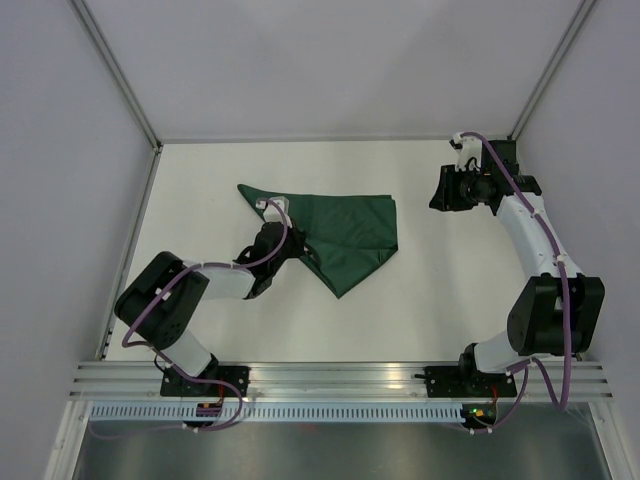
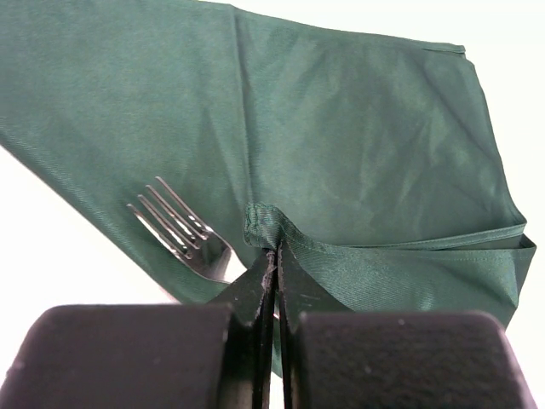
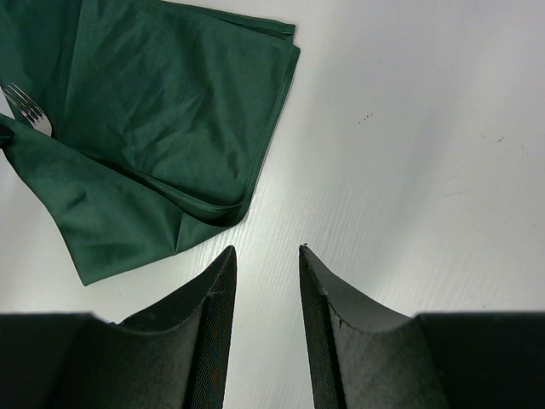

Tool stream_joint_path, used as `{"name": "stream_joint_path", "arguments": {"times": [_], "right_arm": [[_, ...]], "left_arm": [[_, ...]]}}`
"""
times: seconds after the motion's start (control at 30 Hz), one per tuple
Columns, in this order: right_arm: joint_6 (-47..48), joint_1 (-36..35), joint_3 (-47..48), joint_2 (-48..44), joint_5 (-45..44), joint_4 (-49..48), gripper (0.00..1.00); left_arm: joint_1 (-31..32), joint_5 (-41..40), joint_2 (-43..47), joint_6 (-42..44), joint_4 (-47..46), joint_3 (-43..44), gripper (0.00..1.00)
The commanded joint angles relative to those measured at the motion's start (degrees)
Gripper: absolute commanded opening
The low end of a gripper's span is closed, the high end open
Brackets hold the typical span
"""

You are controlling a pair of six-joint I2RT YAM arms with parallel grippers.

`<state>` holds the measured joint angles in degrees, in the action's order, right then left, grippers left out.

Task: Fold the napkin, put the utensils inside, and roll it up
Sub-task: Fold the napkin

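Note:
The dark green napkin (image 1: 352, 228) lies folded in a rough triangle mid-table, one long point stretching back and left. My left gripper (image 1: 303, 248) is at its near left side. In the left wrist view that gripper (image 2: 277, 252) is shut on a hemmed fold of the napkin (image 2: 358, 128). The fork's (image 2: 180, 227) silvery tines lie on the cloth just left of my fingers; its handle is hidden. My right gripper (image 1: 441, 190) hangs at the far right, apart from the cloth. It is open (image 3: 266, 250) over bare table, with the napkin (image 3: 170, 111) and fork tines (image 3: 27, 111) up left.
White walls and metal frame posts (image 1: 118, 70) enclose the white table (image 1: 450, 290) on three sides. An aluminium rail (image 1: 330, 378) carrying both arm bases runs along the near edge.

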<state>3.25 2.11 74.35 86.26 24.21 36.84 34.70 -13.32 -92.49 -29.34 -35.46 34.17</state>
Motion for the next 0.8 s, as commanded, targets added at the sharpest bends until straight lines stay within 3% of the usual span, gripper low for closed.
{"name": "stream_joint_path", "arguments": {"times": [0.0, 0.6, 0.7, 0.73, 0.77], "right_arm": [[-0.3, 0.0, -0.3, 0.1, 1.2, -1.0, 0.41], [-0.1, -0.6, -0.5, 0.8, 1.2, -0.8, 0.41], [-0.1, -0.6, -0.6, 0.8, 1.2, -0.8, 0.41], [0.0, -0.8, -0.6, 0.8, 1.2, -0.8, 0.41], [0.1, -0.7, -0.7, 0.8, 1.2, -0.8, 0.41]], "left_arm": [[-0.9, 0.1, 1.2, -2.8, -0.5, -0.9, 0.02], [-3.5, -0.2, -0.3, -4.2, 2.2, 0.5, 0.03], [-3.6, -0.7, -0.1, -4.2, 2.6, 0.6, 0.17], [-3.7, -0.8, 0.0, -4.1, 3.0, 0.9, 0.31], [-3.7, -1.0, 0.3, -3.9, 3.3, 1.1, 0.37]]}}
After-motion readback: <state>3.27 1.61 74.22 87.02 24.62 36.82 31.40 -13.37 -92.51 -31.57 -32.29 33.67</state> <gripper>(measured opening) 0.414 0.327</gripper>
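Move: The left hand already pinches the lifted napkin corner; the fork's head, which it is being brought over, lies about 4 cm left, 2 cm ahead and some 3 cm below. The napkin's far-left tip is roughly 16 cm left and 13 cm ahead, its near folded point about 9 cm right and 13 cm back. From the idle right hand, the fork's head is some 31 cm left, about level, 14 cm below. The left hand carries the napkin corner about 2.5 cm left over the fork, sinking slightly, then opens, releasing it. ##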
